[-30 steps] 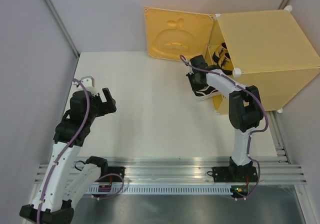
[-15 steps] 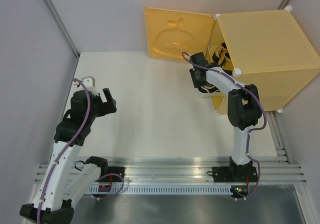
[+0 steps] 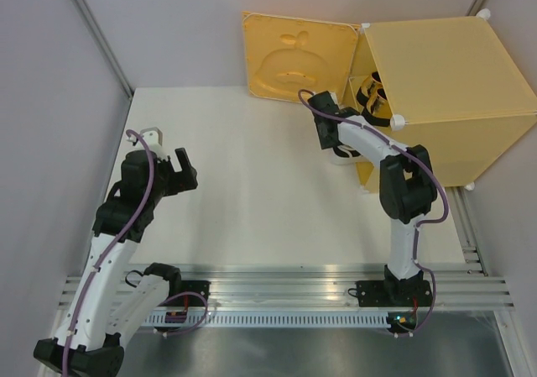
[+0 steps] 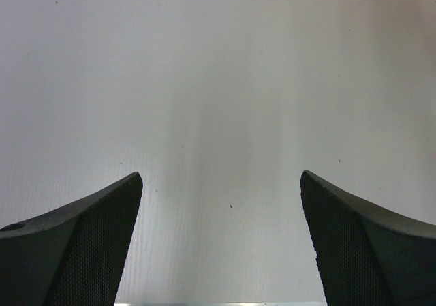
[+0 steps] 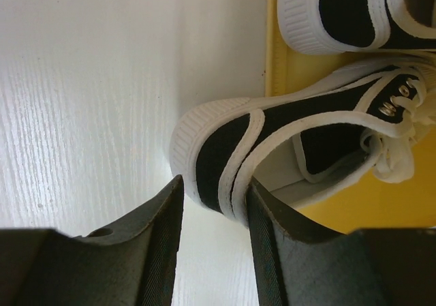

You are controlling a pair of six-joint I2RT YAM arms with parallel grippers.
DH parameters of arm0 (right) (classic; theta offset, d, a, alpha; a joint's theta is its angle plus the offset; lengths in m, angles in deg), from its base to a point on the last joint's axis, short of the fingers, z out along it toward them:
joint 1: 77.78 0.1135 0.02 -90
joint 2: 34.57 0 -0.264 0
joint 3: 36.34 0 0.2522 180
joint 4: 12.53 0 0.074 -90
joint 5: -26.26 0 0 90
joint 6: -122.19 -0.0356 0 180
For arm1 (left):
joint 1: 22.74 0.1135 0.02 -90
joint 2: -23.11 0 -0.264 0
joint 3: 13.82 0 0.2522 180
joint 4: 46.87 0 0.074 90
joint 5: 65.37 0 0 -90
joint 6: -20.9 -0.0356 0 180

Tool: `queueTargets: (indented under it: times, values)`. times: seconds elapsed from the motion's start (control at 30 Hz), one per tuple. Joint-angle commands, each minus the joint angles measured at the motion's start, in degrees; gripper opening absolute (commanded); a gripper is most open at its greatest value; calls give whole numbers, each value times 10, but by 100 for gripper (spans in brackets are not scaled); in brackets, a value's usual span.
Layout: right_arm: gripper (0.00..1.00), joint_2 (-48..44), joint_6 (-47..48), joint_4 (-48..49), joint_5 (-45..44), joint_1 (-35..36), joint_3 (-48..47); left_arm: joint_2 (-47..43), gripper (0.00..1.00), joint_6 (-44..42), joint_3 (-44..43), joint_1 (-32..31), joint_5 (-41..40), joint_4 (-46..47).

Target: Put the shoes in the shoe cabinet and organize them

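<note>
The yellow-orange shoe cabinet (image 3: 445, 83) stands at the back right with its door (image 3: 294, 58) swung open to the left. Shiny gold shoes (image 3: 369, 91) show inside it. My right gripper (image 3: 334, 144) is at the cabinet's mouth. In the right wrist view a black shoe with white trim and laces (image 5: 225, 146) lies half on the yellow cabinet floor (image 5: 368, 210), its heel between my right gripper's (image 5: 213, 183) parted fingers; the left finger is clear of it. A second like shoe (image 5: 340, 13) lies further in. My left gripper (image 3: 180, 171) (image 4: 221, 183) hangs open over bare table.
The white table (image 3: 243, 192) runs between grey side walls. The open door stands upright just behind my right gripper. A metal rail with the arm bases (image 3: 285, 289) crosses the near edge.
My right gripper's jaws have parted off the black and white shoe, and the gripper has risen a little. The shoe now lies at the cabinet's mouth. The left arm barely shifted.
</note>
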Motion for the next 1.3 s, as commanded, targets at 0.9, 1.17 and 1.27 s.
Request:
queueTargets:
  times: [0.9,1.17,1.27]
  values:
    - [1,15,102,9,-210,-26,-24,-7,100,-20,2,2,4,-3]
    - [1,31,118,21,-227,-50,-11,-12,100,-20,-1,2,4,-6]
    - [1,34,125,32,-233,-53,1,-14,100,-20,1,2,4,-8]
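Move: The right hand's half-open fingers straddle the heel collar of the black-and-white sneaker; the shoe's middle lies about 8 cm to the right and 3 cm ahead, some 2 cm lower. Its mate, already inside the cabinet, is roughly 11 cm ahead and 12 cm right; the nearer gold shoe, on the upper shelf, is about 2 cm ahead, 13 cm right and 8 cm higher. From the left hand the sneaker is some 50 cm right, 23 cm ahead, 17 cm down. The right fingers shut on the sneaker's heel collar and pinch its rim, one pad inside the shoe and the other behind the heel. Keeping that pinch, the hand carries on to the right, into the cabinet opening, about 6 cm in all, easing some 2.5 cm forward and rising a little on the way, while the wrist rolls roughly 15 degrees, its left side dipping. ##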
